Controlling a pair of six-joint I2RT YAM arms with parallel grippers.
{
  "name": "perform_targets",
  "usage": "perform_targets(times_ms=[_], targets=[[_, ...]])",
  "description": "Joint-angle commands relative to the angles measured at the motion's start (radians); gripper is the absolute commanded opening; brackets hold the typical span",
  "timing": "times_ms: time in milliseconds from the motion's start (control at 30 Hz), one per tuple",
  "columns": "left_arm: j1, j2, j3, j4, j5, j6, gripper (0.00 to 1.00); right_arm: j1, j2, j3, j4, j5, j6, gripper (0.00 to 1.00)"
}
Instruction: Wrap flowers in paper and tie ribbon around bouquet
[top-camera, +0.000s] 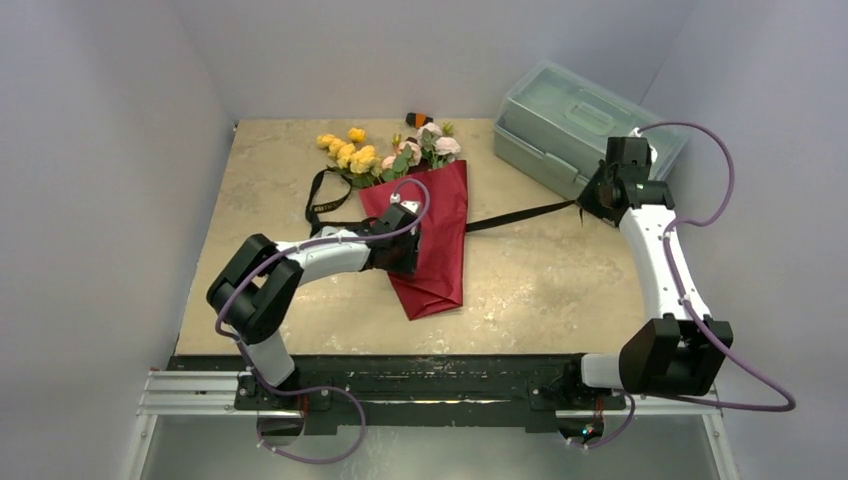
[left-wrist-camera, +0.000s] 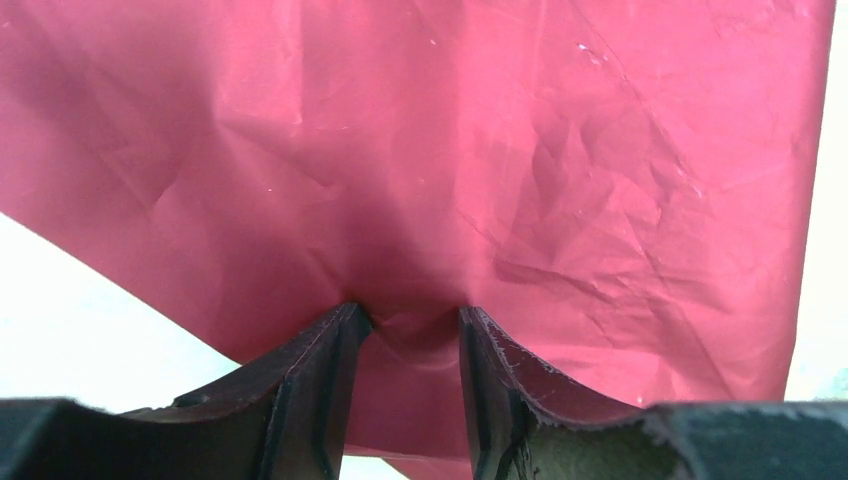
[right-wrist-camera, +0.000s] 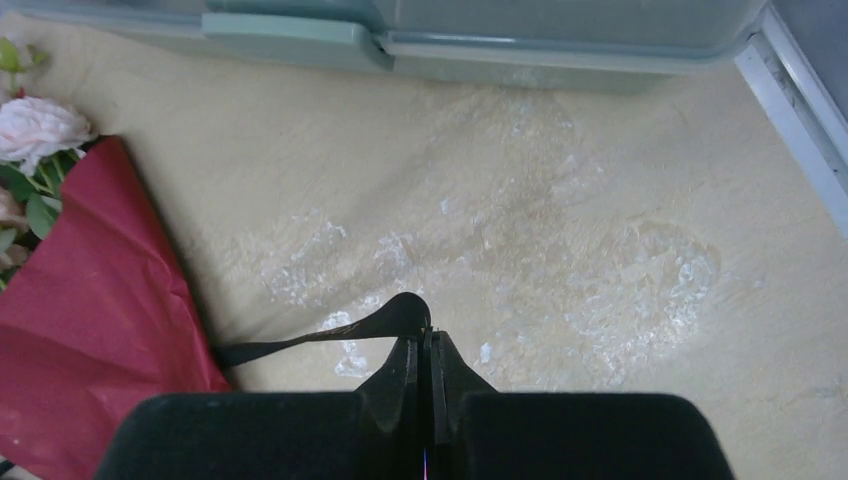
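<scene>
The bouquet (top-camera: 440, 235) lies in the middle of the table, a cone of dark red paper (left-wrist-camera: 500, 150) with yellow flowers (top-camera: 350, 152) and pink ones (top-camera: 437, 140) at its far end. My left gripper (top-camera: 400, 245) bears down on the cone's left side. In the left wrist view its jaws (left-wrist-camera: 413, 320) stand part-way apart and pinch a ridge of the paper between them. The black ribbon (top-camera: 520, 215) runs taut from under the cone to my right gripper (top-camera: 592, 205), which is shut on its end (right-wrist-camera: 425, 335). Another length of it loops left of the flowers (top-camera: 318, 205).
A pale green lidded plastic box (top-camera: 580, 125) stands at the back right, just behind my right gripper. A small orange and black object (top-camera: 418, 119) lies at the back edge behind the flowers. The table's right rim (right-wrist-camera: 800, 110) runs close to the right arm.
</scene>
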Motion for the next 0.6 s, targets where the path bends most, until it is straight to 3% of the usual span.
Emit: perform_targets(times_ms=[0, 433, 567], targets=[[-0.076, 0.063, -0.005, -0.038, 0.027, -0.035, 0.44, -0.025, -0.019, 0.074, -0.018, 0.051, 0.018, 0.0], [-0.141, -0.043, -0.122, -0.045, 0.02, -0.076, 0.43, -0.07, 0.08, 0.415, -0.132, 0.088, 0.019, 0.0], [-0.14, -0.075, -0.144, -0.074, -0.002, -0.054, 0.43, -0.066, 0.088, 0.423, -0.045, -0.083, -0.057, 0.0]])
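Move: The right hand already holds the ribbon's end; the red paper it runs from lies about 29 cm to its left, 1 cm ahead and 19 cm below. The pink roses are roughly 20 cm ahead and 29 cm left, the green box some 19 cm ahead and 2 cm left. The left hand is already down on the paper, whose middle lies about 4 cm ahead and 3 cm right; the roses are 27 cm ahead, 2 cm right. Right hand hauls the pinched ribbon about 11 cm up and rightward; left drags the paper back and right. ##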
